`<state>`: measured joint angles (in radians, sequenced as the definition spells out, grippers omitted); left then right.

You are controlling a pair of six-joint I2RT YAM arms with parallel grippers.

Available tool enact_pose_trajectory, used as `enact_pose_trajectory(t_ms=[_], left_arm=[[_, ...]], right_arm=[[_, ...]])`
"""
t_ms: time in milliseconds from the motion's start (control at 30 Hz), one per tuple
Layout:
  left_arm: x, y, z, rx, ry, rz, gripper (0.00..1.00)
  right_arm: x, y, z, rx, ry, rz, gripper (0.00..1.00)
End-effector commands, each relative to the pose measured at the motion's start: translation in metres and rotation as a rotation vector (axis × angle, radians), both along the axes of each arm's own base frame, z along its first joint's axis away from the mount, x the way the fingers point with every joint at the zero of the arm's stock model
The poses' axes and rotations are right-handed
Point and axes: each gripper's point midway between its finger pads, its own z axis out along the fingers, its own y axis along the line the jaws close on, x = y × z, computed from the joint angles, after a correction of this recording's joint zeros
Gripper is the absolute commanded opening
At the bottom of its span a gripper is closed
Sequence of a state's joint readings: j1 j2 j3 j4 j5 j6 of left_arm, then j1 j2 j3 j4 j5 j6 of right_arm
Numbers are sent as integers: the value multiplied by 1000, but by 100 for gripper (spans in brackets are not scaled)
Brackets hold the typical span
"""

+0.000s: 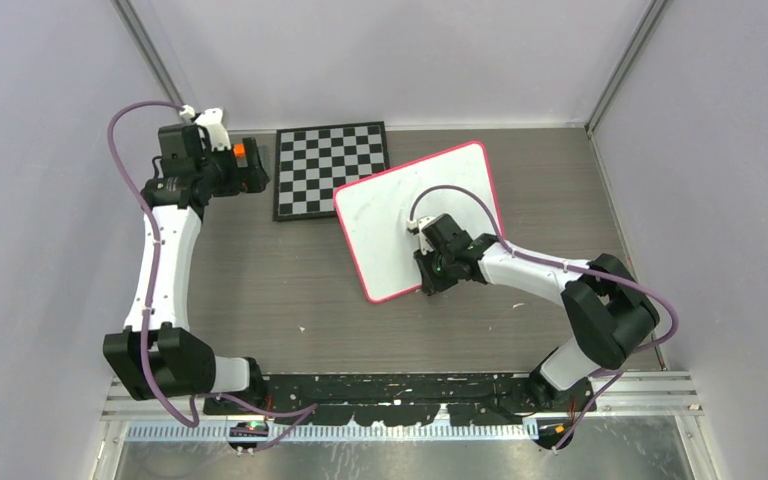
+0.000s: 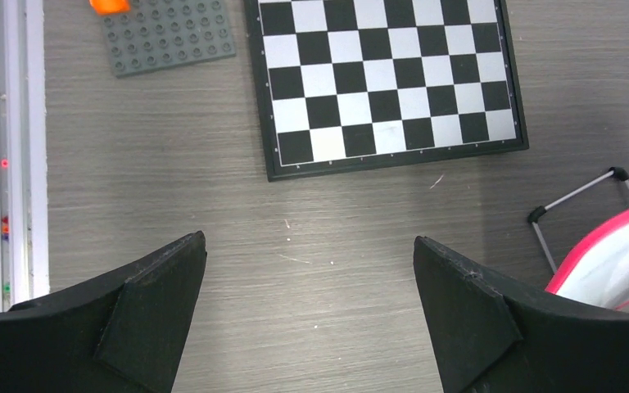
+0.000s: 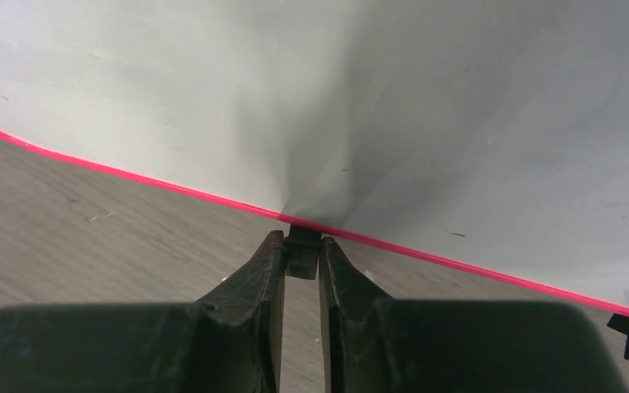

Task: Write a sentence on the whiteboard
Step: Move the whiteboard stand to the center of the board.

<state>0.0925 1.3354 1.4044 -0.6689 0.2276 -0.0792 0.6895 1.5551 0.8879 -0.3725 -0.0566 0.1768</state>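
Observation:
The whiteboard [image 1: 410, 205] lies askew at the table's middle right, white with a pink-red rim. The parts of its face that show are bare; the sentence is out of view. My right gripper [image 1: 428, 286] sits at the board's near edge. In the right wrist view it [image 3: 303, 246] is shut on a small black clip foot [image 3: 303, 255] that sticks out under the rim of the whiteboard [image 3: 377, 98]. My left gripper [image 2: 309, 246] hangs open over bare table at the far left, nothing between its fingers. A corner of the whiteboard [image 2: 622, 254] shows at that view's right edge.
A black-and-white checkered board [image 1: 330, 168] lies left of the whiteboard. A grey studded plate [image 2: 168, 37] with an orange brick [image 2: 110, 5] sits at the far left. A thin wire stand [image 2: 577, 196] juts out beside the whiteboard's corner. Walls close in on three sides.

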Motion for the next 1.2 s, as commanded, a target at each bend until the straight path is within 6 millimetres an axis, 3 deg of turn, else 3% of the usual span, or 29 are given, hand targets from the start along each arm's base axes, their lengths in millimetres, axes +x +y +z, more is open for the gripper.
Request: enact_pose_trajectory(t_ms=[0,467,500,633,733,867,1033,1167], left_arm=[[-1,-2,3,-42,14,12,100],[-1,-9,-4,-75,23,-11,100],[-1,-9,-4,-76,24,-12,100],[0,-10,-5,-82,31,-17,100],[1,-13,-7,-94,43,-28,100],[0,-18,-9,-117,57,-50,100],[-3,-23,-10,-127,62,-75,100],[-5,-25,-12,-119,65,-89,100]], right_arm=[[-24,31,20,135,35,78,0],[-66,58,11,169,112,255,2],[-68,59,13,173,119,264,9],[-72,61,29,187,121,320,50],[-76,57,45,185,107,361,66],[-77,38,64,139,85,403,71],[-78,-9,91,116,117,433,76],[-46,-64,116,106,91,282,79]])
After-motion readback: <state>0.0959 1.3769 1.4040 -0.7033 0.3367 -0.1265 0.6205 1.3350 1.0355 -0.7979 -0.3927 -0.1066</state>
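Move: The right hand already pinches the black foot on the whiteboard's near edge; its set-down spot is about 6 cm back and 4 cm left, level with the hand. The whiteboard's middle is some 12 cm ahead, not to either side, 6 cm up; the chessboard's middle is roughly 24 cm ahead, 18 cm left. From the left hand that spot lies about 18 cm back, 34 cm right, 24 cm down. The right hand drags the foot some 7 cm back-left, lets go, then rises 9 cm, swinging right. ##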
